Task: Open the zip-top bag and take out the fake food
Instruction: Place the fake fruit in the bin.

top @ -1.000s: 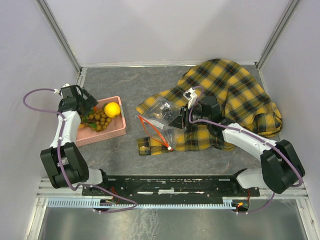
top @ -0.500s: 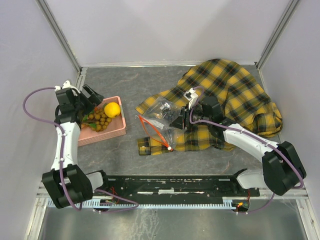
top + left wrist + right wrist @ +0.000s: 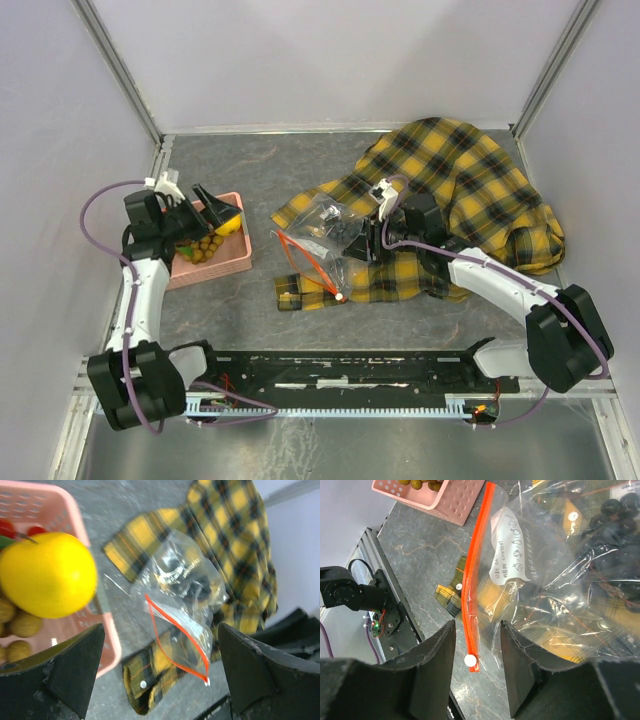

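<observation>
The zip-top bag (image 3: 322, 238) lies flat, partly on the plaid cloth, its red-orange zip strip (image 3: 472, 595) running toward the near edge. Inside it I see dark berries (image 3: 615, 520), and a white label (image 3: 512, 555) sits on the plastic. My right gripper (image 3: 477, 672) hovers over the bag with its jaws apart and nothing pinched between them. My left gripper (image 3: 212, 208) hangs wide open over the pink basket (image 3: 215, 268). In the basket lie a yellow fruit (image 3: 47, 575) and a tan grape bunch (image 3: 200, 245).
The yellow-black plaid cloth (image 3: 470, 180) covers the right back of the table, and a sleeve (image 3: 150, 675) of it reaches under the bag. The black base rail (image 3: 330, 375) runs along the near edge. Walls close in on three sides.
My left gripper has risen from the basket and swung right toward the bag, still open. The right gripper's jaws have spread a little over the bag.
</observation>
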`<state>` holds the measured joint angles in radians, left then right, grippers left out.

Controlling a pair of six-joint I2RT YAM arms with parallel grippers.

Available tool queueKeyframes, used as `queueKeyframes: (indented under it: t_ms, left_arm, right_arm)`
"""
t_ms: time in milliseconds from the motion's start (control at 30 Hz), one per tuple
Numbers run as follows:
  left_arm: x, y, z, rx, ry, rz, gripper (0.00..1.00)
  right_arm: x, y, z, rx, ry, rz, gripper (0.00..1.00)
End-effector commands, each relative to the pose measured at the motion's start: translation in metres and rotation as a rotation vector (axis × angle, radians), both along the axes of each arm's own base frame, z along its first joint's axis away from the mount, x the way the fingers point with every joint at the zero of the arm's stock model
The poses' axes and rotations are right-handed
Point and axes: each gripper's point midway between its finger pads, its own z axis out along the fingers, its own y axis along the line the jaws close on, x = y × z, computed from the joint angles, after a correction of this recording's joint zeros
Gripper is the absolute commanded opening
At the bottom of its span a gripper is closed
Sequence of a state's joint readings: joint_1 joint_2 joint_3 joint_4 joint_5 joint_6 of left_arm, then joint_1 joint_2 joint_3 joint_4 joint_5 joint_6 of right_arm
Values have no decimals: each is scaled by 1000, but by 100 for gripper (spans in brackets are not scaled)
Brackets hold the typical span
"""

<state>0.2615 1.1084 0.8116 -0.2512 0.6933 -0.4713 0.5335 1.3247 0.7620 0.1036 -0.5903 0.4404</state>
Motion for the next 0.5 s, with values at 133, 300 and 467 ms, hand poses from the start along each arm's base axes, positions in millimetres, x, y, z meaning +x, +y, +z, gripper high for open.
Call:
queueKeyframes:
  t_ms: [133,300,467]
  left_arm:
    - [-35,-83,8,7,-102,-235,99]
    - [-54,-105,18,-53,-230,-256,99]
    - [-66,-120,13,-172,-248,-322,99]
  right_arm:
    - [20,-5,23,-10,-77,-51,51]
    - [22,-7,24,-40,-80,-55,51]
    - [12,7,30,-125,-125,19,50]
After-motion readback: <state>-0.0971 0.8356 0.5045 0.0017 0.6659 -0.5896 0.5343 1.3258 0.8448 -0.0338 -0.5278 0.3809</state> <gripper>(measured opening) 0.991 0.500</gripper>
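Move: The orange-rimmed mouth of the bag lies about 22 cm to the left hand's right, 11 cm back and some 16 cm below; dark fruit shows through the bag roughly 7 cm farther right and 10 cm farther out than the mouth. The yellow fruit in the bin sits about 3 cm ahead, 3 cm left and 10 cm below this hand, the bin's middle 10 cm left and 4 cm back. From the right hand, the mouth is about 13 cm left, 4 cm back and 10 cm down. Already empty and wide open, the left hand swings out from above the yellow fruit and over the bin's right side towards the bag's mouth, going about 11 cm right and 7 cm back at nearly constant height, quick at first and slowing at the end. On the way the wrist turns some 15–20 degrees clockwise and the fingertips tip up slightly, the fingers staying fully open and touching nothing, while the right hand stays almost in place beside the bag. ##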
